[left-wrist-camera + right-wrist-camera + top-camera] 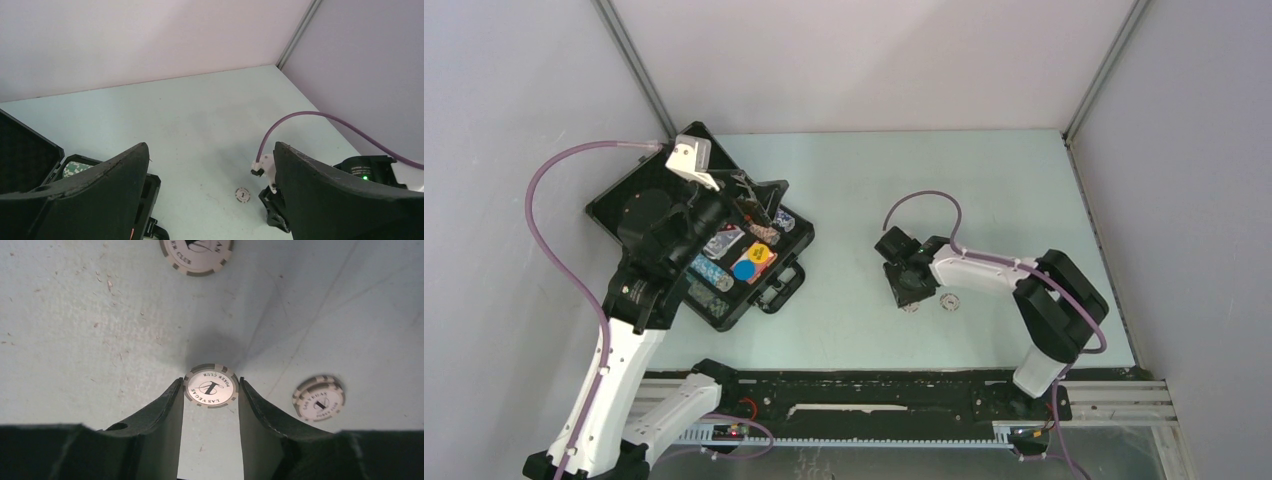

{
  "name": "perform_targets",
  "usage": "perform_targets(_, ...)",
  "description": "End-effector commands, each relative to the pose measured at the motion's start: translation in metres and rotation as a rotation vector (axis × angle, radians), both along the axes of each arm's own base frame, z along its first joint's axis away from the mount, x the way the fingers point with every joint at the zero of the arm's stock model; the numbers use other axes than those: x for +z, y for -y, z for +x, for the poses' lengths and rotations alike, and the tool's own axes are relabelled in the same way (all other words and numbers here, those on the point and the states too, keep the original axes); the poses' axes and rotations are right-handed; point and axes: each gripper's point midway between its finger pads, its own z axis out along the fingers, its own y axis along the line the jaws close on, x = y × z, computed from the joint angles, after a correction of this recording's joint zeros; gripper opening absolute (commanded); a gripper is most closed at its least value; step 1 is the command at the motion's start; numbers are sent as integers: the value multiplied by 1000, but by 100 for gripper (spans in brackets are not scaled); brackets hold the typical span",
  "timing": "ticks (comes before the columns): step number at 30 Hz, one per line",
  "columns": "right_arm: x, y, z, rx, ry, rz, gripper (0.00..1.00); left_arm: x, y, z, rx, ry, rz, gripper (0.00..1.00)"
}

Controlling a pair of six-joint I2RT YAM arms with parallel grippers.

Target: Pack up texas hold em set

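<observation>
The black briefcase (pixel 639 215) lies open at the left, its tray holding chip rows, card decks (pixel 724 243) and coloured round discs (pixel 752 263). My left gripper (pixel 759 205) hovers above the tray, open and empty; the left wrist view shows its fingers wide apart (pixel 211 146) and the case's edge (pixel 150 187) below. My right gripper (pixel 911 300) is down at the table's middle. In the right wrist view its fingertips (pixel 210 382) press both sides of a flat white poker chip (pixel 210 386). A short chip stack (pixel 319 398) lies to the right and another chip (pixel 196 255) ahead.
One white chip (pixel 948 302) lies just right of the right gripper; the white chip (pixel 242 194) in the left wrist view is another one. The case's handle (pixel 782 290) points at the table's middle. Grey walls enclose the pale green table (pixel 904 180).
</observation>
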Motion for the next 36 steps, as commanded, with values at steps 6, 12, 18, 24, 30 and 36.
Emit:
perform_targets(6,26,42,7,-124,77,-8,41,-1,3,1,-15,8,-18,100)
perform_targets(12,22,82,6,-224,78,-16,43,0,4,0,-21,8,-22,100)
perform_targets(18,23,92,12,-271,70,37,44,0,4,0,-22,9,-23,100)
perform_targets(24,16,94,14,-271,53,28,44,-1,4,1,-22,7,-23,100)
perform_targets(30,11,97,15,-278,49,8,45,-1,5,0,-26,9,-25,100)
perform_targets(36,10,99,14,-290,46,-2,49,1,4,0,-26,12,-27,100)
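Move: Some 10 cm to the right of the right hand, about 1 cm farther out and 2 cm lower, a white poker chip lies flat on the table; the hand already pinches another white chip. A third chip lies about 7 cm ahead of this hand and 4 cm to its left. From the idle left hand, the chip aimed at is about 35 cm to the right, 2 cm back and 40 cm below. Lifting the pinched chip about 2 cm, the right hand swings some 10 cm right, turning about 15 degrees clockwise, until it hovers over the chip lying there. It then stays almost in place, easing down by well under a centimetre with its grip unchanged; contact between the two chips can't be seen. ##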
